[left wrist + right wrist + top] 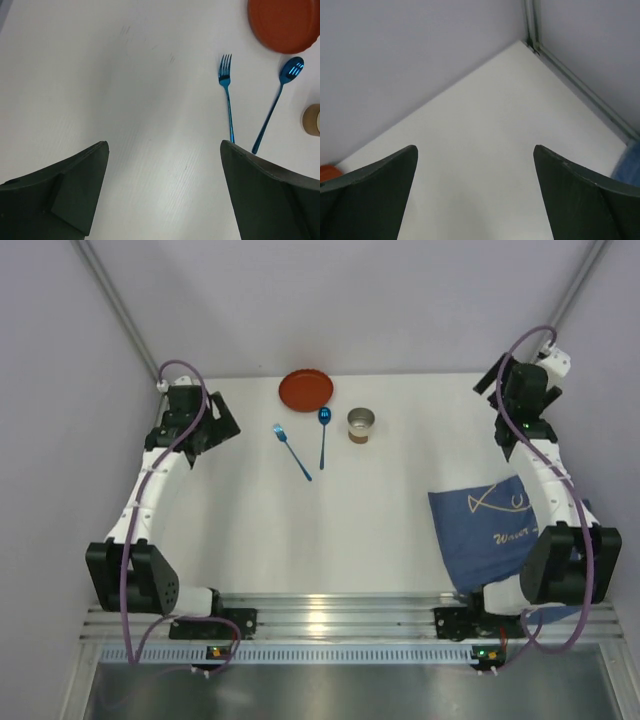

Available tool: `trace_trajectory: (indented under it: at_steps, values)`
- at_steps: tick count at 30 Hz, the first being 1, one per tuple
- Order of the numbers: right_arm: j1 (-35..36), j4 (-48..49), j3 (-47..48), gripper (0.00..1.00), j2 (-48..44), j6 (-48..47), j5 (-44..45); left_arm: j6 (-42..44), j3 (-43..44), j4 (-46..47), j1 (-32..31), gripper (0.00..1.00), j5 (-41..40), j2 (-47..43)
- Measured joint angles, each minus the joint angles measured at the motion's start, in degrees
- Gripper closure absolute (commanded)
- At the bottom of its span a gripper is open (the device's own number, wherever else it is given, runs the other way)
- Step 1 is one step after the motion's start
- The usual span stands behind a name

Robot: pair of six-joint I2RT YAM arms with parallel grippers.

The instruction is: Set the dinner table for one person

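Observation:
The white dinner table carries a red plate at the far middle. A blue fork and a blue spoon lie just in front of it, with a small brown cup to their right. My left gripper hovers at the far left, open and empty. In the left wrist view its jaws frame bare table, with the fork, spoon and plate ahead to the right. My right gripper is open and empty at the far right corner, over bare table.
A dark blue placemat with white fish drawings lies at the near right, partly under the right arm; its edge shows in the right wrist view. Grey walls enclose the table on three sides. A metal rail runs along the near edge.

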Motion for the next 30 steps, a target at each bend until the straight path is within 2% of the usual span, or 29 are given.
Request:
trace_trajectory:
  at_steps: [5, 7, 11, 14, 19, 24, 26, 30]
  values:
    - [0.6, -14.8, -4.4, 0.0, -0.9, 6.5, 3.7, -1.1, -0.5, -6.9, 0.0, 0.01, 0.0, -5.1]
    - [1.0, -18.7, -6.7, 0.0, -3.3, 7.8, 3.6, -1.1, -4.3, -6.8, 0.0, 0.02, 0.0, -9.0]
    - [0.1, -22.1, -7.1, 0.0, -7.4, 8.6, 1.8, -1.0, -15.3, -8.1, 0.3, 0.01, 2.1, -17.1]
    - [-0.3, -24.0, -5.4, 0.0, -8.2, 7.7, -1.5, -1.0, -17.2, -11.3, 0.4, 0.02, 3.3, -17.1]
    - [-0.3, -26.6, -0.9, 0.0, -2.4, 6.5, -5.3, -1.3, -17.2, -12.9, 0.7, 0.02, 2.6, -15.4]
    - [-0.6, -27.6, -1.1, 0.0, 5.6, 7.9, -6.5, -4.0, -17.0, -15.6, 1.5, 0.02, -1.5, -13.8]
    - [-0.8, -27.9, -1.3, 0.0, 7.2, 8.4, -7.1, -5.2, -19.2, -14.9, 1.9, 0.02, 0.1, -13.2]
    - [-0.9, -30.0, 0.6, 0.0, 11.0, 8.9, -8.4, -8.4, -24.3, -14.4, 2.0, 0.04, 8.5, -15.1]
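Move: The blue placemat's middle lies about 27 cm back of the right hand, roughly level with it sideways, and 30 cm below; the cup stands some 10 cm ahead and 32 cm to the right hand's left. From the left hand, that placemat is far off, about 69 cm to the right and 21 cm back. The fork lies 8 cm ahead and 16 cm right of the left hand, the plate some 34 cm ahead and 19 cm right, both roughly 21 cm below. Towards the blue placemat's far edge the right hand sinks about 17 cm, drawing back some 8 cm before easing forward slightly, while it tips its open fingers some 40 degrees further downward. The left hand, also open, pulls back about 15 cm, away from the plate, after a tiny rise dropping 11 cm and tilting steeper. Neither touches anything. ##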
